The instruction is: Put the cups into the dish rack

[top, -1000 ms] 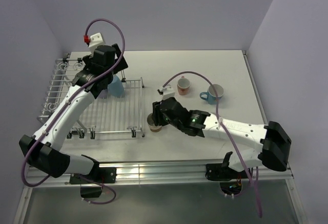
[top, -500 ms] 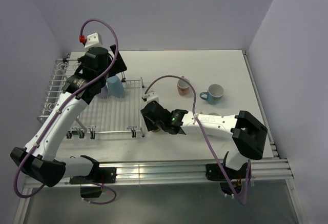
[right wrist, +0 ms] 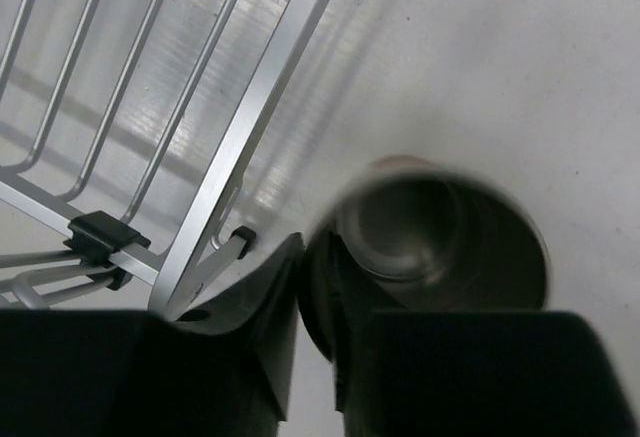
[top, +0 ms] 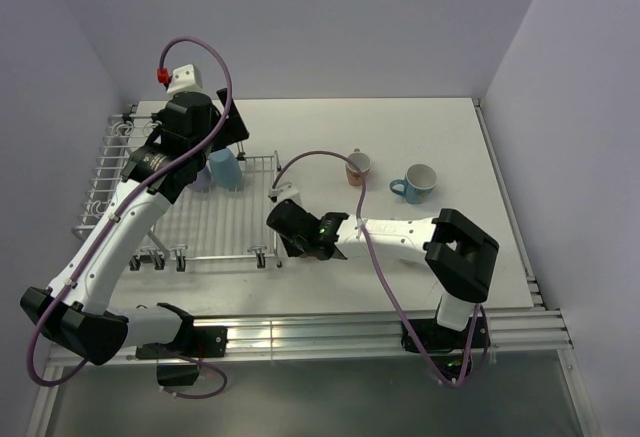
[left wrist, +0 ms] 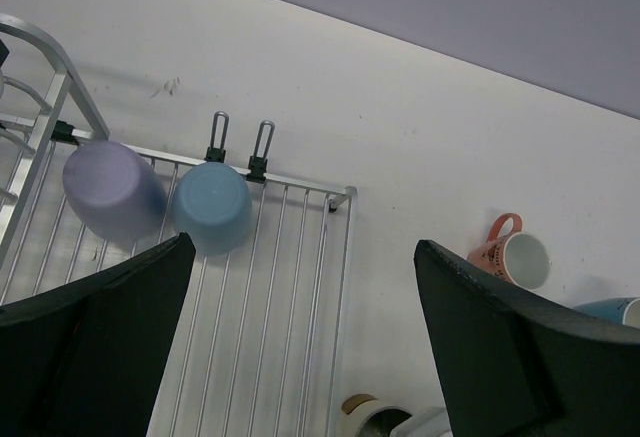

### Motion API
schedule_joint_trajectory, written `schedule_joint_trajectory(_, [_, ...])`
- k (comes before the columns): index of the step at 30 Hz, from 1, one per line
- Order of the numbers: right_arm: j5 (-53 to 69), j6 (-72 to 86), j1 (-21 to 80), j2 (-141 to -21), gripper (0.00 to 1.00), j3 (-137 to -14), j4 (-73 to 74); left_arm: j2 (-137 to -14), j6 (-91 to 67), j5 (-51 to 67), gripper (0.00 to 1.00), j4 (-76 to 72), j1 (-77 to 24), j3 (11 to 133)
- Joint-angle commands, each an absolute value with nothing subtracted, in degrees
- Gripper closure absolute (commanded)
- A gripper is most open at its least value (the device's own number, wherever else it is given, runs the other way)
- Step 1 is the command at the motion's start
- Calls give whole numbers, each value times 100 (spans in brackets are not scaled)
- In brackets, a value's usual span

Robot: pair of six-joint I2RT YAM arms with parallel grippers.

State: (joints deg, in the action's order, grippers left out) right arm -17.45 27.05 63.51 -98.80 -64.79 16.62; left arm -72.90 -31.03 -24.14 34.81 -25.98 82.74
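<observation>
The dish rack (top: 120,172) lies at the left. A lavender cup (left wrist: 112,187) and a blue cup (left wrist: 212,207) stand upside down at its far edge. My left gripper (top: 228,129) hovers above them, open and empty (left wrist: 305,357). The cream-and-brown cup (right wrist: 440,237) stands upright on the table just off the rack's near right corner (right wrist: 250,117). My right gripper (right wrist: 305,257) is shut on its rim, one finger inside and one outside. From above, the right gripper (top: 298,242) covers that cup. A salmon-pink mug (top: 358,167) and a light blue mug (top: 415,183) stand further right.
The rack's right rail (left wrist: 335,287) and its clip feet (right wrist: 100,237) lie close beside the cream-and-brown cup. The right arm (top: 400,232) stretches low across the table in front of the two mugs. Walls close the table at the back and sides.
The right gripper moved left over the cream-and-brown cup and closed its jaws on the rim. The left gripper drew back a little from the blue cup, then held still.
</observation>
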Motion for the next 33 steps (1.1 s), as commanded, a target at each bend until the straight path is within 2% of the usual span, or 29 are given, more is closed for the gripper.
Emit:
schedule_joint_trajectory(1, [-1969,2689,6372,-9888,80,-6794,1819,-7225,-3006,-2286,1,3366,-2628,8358])
schedule_joint_trajectory(3, [-2039,2698,6363,-9835,87,-6811,1924,-7233,-3006,-2215,1,3357,-2619,8350])
schedule_joint_trajectory(4, [-2065,2716,6363,-9818,95,-6812,1960,-7225,-3006,-2154,1,3331,-2619,8332])
schedule_joint_trajectory(6, [-2197,2733,6337,-9669,100,-6803,2100,-7216,-3015,-2101,1,3322,-2619,8323])
schedule_joint_trajectory(12, [-2154,2865,6047,-8747,100,-6522,2276,-7163,-3006,-1794,1,3287,-2619,8332])
schedule_joint_trajectory(17, [-1610,2979,5416,-7543,100,-6197,2119,-7058,-3050,-977,1,3051,-2575,8314])
schedule_joint_trajectory(22, [460,3269,4475,-6524,100,-5696,1030,-7084,-3199,1042,1,2620,-2303,8165])
schedule_joint_trajectory(28, [1686,3795,3833,-6214,100,-5608,107,-7303,-3577,3326,1,1734,-2136,7911])
schedule_joint_trajectory(33, [2801,4429,3376,-6196,100,-5520,-902,-7383,-3893,4025,1,1099,-2136,7551])
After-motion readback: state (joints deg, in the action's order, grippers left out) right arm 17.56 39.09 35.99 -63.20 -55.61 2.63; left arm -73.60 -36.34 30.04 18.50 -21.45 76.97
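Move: The metal cup is right at the right hand's nearly closed fingers, its middle about 2 cm ahead, 3 cm to the right and 3 cm below. From that hand, the dish rack's near right corner is some 3 cm left and 4 cm back, the blue cup in the rack about 17 cm ahead and 18 cm left, and the red mug roughly 18 cm ahead and 17 cm right. From the left hand, the metal cup lies about 14 cm back, 14 cm right and 29 cm down. Upward goes the right hand, some 23 cm, after its fingers close on the metal cup's wall, one inside and one outside. It also draws about 8 cm right and slightly forward, rolling nearly 50 degrees so the fingers swing from steeply down to almost level, pointing forward-left. The open, empty left hand swings about 12 cm right and a little back, turning clockwise towards the cup. ##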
